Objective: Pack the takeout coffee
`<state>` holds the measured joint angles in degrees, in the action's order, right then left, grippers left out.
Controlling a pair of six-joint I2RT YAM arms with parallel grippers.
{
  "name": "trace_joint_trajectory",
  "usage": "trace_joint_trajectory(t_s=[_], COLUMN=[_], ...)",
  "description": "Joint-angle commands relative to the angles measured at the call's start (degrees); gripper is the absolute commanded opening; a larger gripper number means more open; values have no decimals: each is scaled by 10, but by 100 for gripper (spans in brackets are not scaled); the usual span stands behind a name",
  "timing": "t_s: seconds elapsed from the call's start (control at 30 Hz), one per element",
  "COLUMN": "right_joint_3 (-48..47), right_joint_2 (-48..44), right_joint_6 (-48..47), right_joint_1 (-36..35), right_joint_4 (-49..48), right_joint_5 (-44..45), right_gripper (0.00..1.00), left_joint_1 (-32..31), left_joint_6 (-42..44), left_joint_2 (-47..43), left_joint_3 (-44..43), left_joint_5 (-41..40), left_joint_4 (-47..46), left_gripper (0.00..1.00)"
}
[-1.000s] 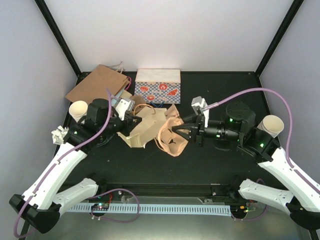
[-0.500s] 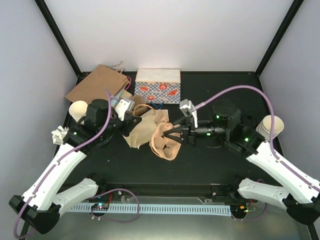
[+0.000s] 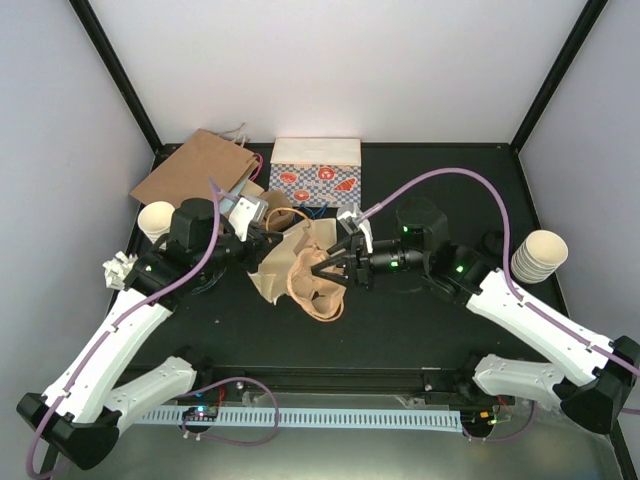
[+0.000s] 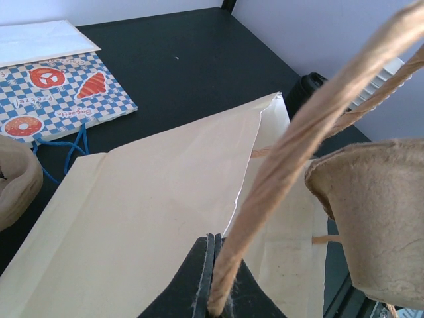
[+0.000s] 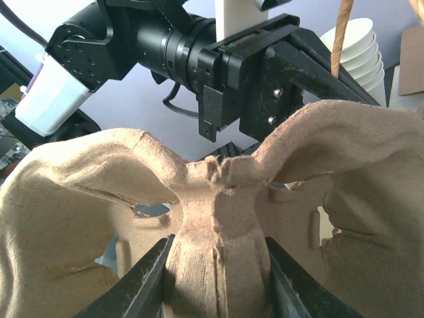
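The takeout coffee is out of view. My left gripper (image 3: 262,241) (image 4: 215,268) is shut on the twisted paper handle (image 4: 301,136) of a cream paper bag (image 3: 268,281) (image 4: 146,212), holding it up at centre left. My right gripper (image 3: 322,270) (image 5: 215,278) is shut on the centre post of a brown cardboard cup carrier (image 3: 312,292) (image 5: 218,199). The carrier hangs tilted against the bag's mouth, and its edge (image 4: 377,212) shows in the left wrist view.
A flat brown paper bag (image 3: 195,170) and a blue checkered bag (image 3: 315,170) (image 4: 53,93) lie at the back. Stacks of lidless cream cups stand at the left (image 3: 156,220) and right (image 3: 540,256). A crumpled white paper (image 3: 118,268) lies left. A small black round object (image 4: 306,93) sits near the right stack.
My right gripper has carried the cup carrier leftward until it rests against the cream bag. The bag has bunched up toward the left gripper, which stays shut on the handle.
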<state>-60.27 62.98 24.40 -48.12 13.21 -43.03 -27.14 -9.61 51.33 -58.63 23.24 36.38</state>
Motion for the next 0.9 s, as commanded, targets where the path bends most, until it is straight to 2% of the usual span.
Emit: trace_joint_trajectory(t_s=[0.0,0.37,0.87], right_joint_3=[4,57,171], right_joint_2=[1,5,-60], right_joint_6=[2,5,5], right_joint_1=[3,3,3], right_joint_4=[-40,-42,-19], right_joint_5=[1,22,43], right_gripper=[33,33,33], left_joint_1=[-4,-6,-8], left_joint_6=[-1,-1,-6], left_joint_2=[-4,-4,10], left_joint_3=[-27,-39,-41], left_joint_5=[13,9,8], left_joint_4=[-11,-5,-13], left_gripper=[2,2,2])
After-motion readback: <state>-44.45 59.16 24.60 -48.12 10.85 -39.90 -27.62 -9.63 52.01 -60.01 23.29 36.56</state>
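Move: The right hand already grips the cup carrier by its middle, and the bag mouth it is being taken to lies about 6 cm to its left, some 6 cm ahead and roughly 8 cm lower. From the left hand, which keeps the bag by its handle, the mouth is about 5 cm to the right, 3 cm back and 7 cm down. The spare carrier on the table is about 18 cm ahead of the left hand and 29 cm below; the checkered bag stands some 26 cm ahead and 8 cm right. The right hand keeps its grip on the cup carrier's middle, hovers briefly, then lowers it about 10 cm towards the near right side of the paper bag's mouth, drifting a couple of centimetres back to the right late on while the hand rolls and tips some 10 degrees, its left side going down. The left hand stays put with its nearly shut fingers still on the bag's handle, holding the bag up as the carrier comes down. ##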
